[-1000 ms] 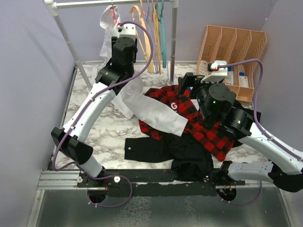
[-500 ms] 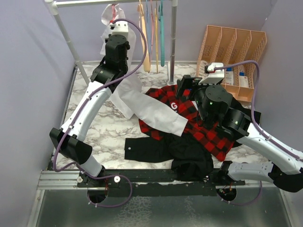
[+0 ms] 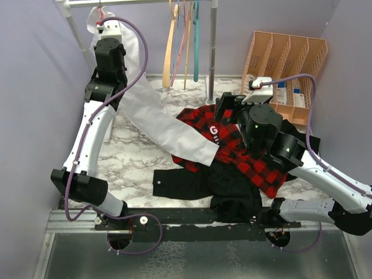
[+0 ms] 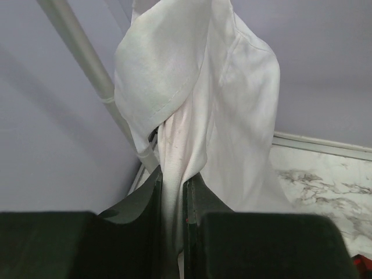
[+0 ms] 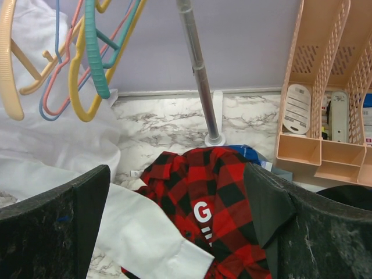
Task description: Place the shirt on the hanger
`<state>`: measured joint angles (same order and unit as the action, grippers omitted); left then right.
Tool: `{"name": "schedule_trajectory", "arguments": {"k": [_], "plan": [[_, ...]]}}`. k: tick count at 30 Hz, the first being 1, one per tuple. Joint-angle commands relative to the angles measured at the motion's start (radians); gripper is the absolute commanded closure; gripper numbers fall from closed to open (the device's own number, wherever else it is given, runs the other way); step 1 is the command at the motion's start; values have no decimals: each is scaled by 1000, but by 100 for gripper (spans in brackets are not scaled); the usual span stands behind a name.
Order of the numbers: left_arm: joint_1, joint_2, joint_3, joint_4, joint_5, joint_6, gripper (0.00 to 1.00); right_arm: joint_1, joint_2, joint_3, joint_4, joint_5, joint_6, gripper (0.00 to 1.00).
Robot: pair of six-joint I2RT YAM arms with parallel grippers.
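Note:
The white shirt [image 3: 139,99] hangs at the left end of the rail, one long sleeve trailing down over the marble to its cuff [image 3: 200,154]. A small pink-red piece [image 3: 102,10] shows at the shirt's top by the rail; the rest of the hanger is hidden under the fabric. My left gripper [image 4: 173,181] is raised to the shirt and shut on a vertical fold of its white cloth [image 4: 192,87]. My right gripper [image 5: 177,174] hovers open and empty above the plaid shirt.
Several other hangers [image 3: 181,40] hang mid-rail beside a metal post [image 3: 213,46]. A red-and-black plaid shirt [image 3: 247,154] and a black garment [image 3: 209,183] lie on the marble. A peach file organizer [image 3: 288,58] stands at the back right.
My left arm has swung left along the rail, carrying the white shirt from beside the hangers to the rail's left end, and its jaws have closed on the fabric. The right arm barely moved.

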<state>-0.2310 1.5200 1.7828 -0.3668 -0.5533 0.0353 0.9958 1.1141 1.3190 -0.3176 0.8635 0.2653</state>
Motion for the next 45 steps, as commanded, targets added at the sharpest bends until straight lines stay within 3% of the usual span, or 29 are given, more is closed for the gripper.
{"name": "schedule_trajectory", "arguments": {"k": [1,16,30,31,37,38,45], "plan": [[64,-48,2,37,63,-15,100,6,20,-4,15,10,6,2],[269,-28,11,-40,292,-119,100,6,45,5,26,-4,-7,1],[356,-19,12,-48,351,-146,100,6,62,12,22,4,-16,0],[356,-22,11,-48,358,-145,89,6,62,11,20,7,-16,0],[356,-67,-18,-49,466,-155,6,6,61,10,6,23,2,0],[355,-82,-23,-46,479,-154,2,6,62,11,0,26,7,0],[354,-149,-2,-22,421,-97,1,6,49,4,-16,20,43,0]]}}
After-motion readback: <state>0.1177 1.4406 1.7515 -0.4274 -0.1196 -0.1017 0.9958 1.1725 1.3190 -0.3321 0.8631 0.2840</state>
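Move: The left hand already grips the white shirt on its red hanger and is taking it to the rail's left end, some 10 cm to the left, about 10 cm ahead and 10 above. The red hanger's hook sits straight ahead on the rail, roughly 10 cm out and 9 up. The spare hangers hang about 22 cm to the right, 10 cm ahead and level in height. From the right hand, the rail's left end is about 53 cm left, 27 ahead and 13 up. Still pinching the shirt, the left hand drags shirt and hanger about 9 cm to the left along the rail towards its left post, rolling some 10 degrees so its left side dips. It slows there, opens wide to let go of the cloth and begins backing off, with a slight swing to the right. The right hand, open and empty, sinks about 2 cm. ##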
